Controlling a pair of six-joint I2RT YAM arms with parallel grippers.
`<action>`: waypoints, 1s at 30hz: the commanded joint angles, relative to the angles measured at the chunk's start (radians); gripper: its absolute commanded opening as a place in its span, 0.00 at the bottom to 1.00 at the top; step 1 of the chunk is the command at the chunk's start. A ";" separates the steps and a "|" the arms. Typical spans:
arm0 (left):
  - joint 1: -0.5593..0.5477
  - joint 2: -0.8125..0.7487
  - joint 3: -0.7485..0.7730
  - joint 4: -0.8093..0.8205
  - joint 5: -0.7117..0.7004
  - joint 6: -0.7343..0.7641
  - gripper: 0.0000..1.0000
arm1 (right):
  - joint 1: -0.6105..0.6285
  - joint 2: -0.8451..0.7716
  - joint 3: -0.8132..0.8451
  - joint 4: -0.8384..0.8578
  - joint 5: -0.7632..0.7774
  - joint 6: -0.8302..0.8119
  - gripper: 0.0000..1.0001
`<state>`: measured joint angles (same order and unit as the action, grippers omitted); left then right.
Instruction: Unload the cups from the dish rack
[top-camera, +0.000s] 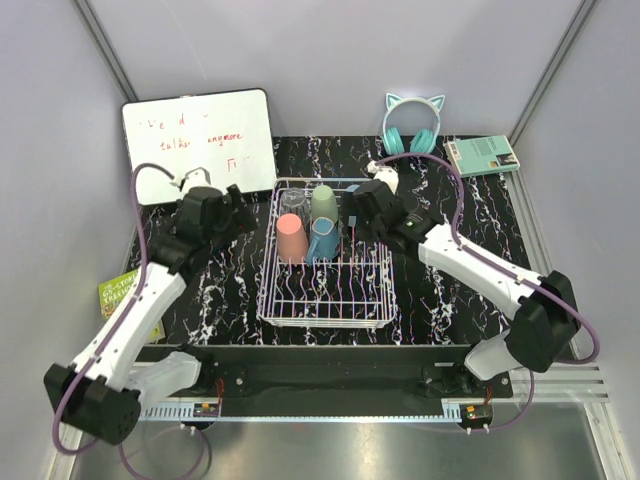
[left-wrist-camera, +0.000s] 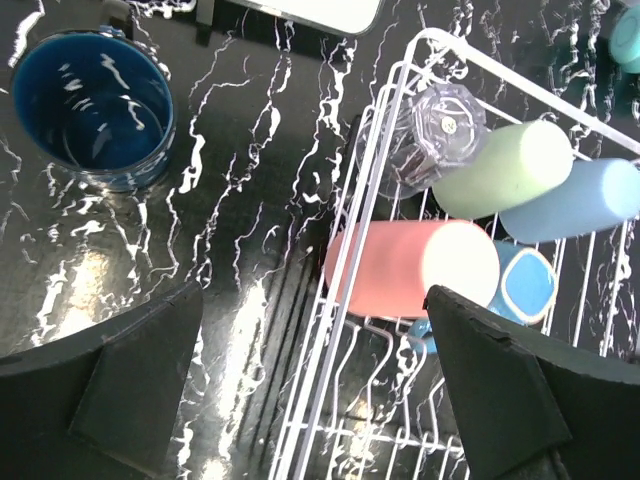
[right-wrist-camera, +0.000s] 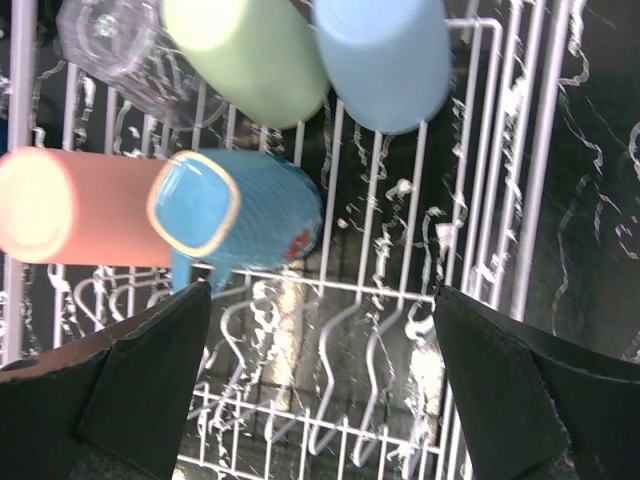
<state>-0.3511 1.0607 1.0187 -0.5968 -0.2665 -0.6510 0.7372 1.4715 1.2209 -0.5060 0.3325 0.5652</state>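
The white wire dish rack (top-camera: 325, 300) stands mid-table. At its far end are the salmon-pink tumbler (top-camera: 291, 238), sage-green tumbler (top-camera: 323, 205), teal mug (top-camera: 322, 238) and clear glass (top-camera: 291, 203). The left wrist view shows the navy mug (left-wrist-camera: 92, 105) upright on the table outside the rack (left-wrist-camera: 400, 90), and the pink (left-wrist-camera: 400, 265), green (left-wrist-camera: 500, 170) and light-blue (left-wrist-camera: 570, 200) tumblers. My left gripper (left-wrist-camera: 315, 390) is open and empty over the table, left of the rack. My right gripper (right-wrist-camera: 320, 380) is open and empty above the rack floor, near the teal mug (right-wrist-camera: 240, 210) and light-blue tumbler (right-wrist-camera: 385, 55).
A whiteboard (top-camera: 198, 145) leans at the back left. Teal cat-ear headphones (top-camera: 412, 125) and a green book (top-camera: 482, 155) lie at the back right. A green leaflet (top-camera: 122, 292) lies at the table's left edge.
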 joint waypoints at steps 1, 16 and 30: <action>-0.012 -0.091 -0.025 0.097 -0.022 0.057 0.99 | -0.001 0.062 0.098 0.055 -0.052 -0.053 1.00; -0.025 -0.192 -0.143 0.000 0.000 0.068 0.99 | 0.047 0.326 0.292 0.060 -0.093 -0.088 1.00; -0.042 -0.180 -0.166 0.000 -0.016 0.082 0.99 | 0.067 0.467 0.347 0.014 -0.041 -0.119 1.00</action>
<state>-0.3859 0.8787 0.8482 -0.6163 -0.2676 -0.5911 0.7971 1.8896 1.5322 -0.4694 0.2543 0.4667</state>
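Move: The handled blue cup lies about 7 cm ahead of the right gripper, 10 cm to its left and 9 cm below. The coral cup stands some 8 cm left of that cup and level with it; the green cup is about 9 cm farther out than the handled cup, and the light blue cup is equally far out but 8 cm to the right of the green one. From the left gripper, the handled cup is roughly 5 cm ahead, 20 cm right and 13 cm lower. Swing the open right gripper left about 9 cm and some 4 cm forward over the rack, then sink about 5 cm towards the handled blue cup while turning some 10 degrees counter-clockwise, so the fingers come to either side of its upturned base; don't close yet. Meanwhile ease the empty, open left gripper back about 4 cm and, after a brief rise, slightly down. ##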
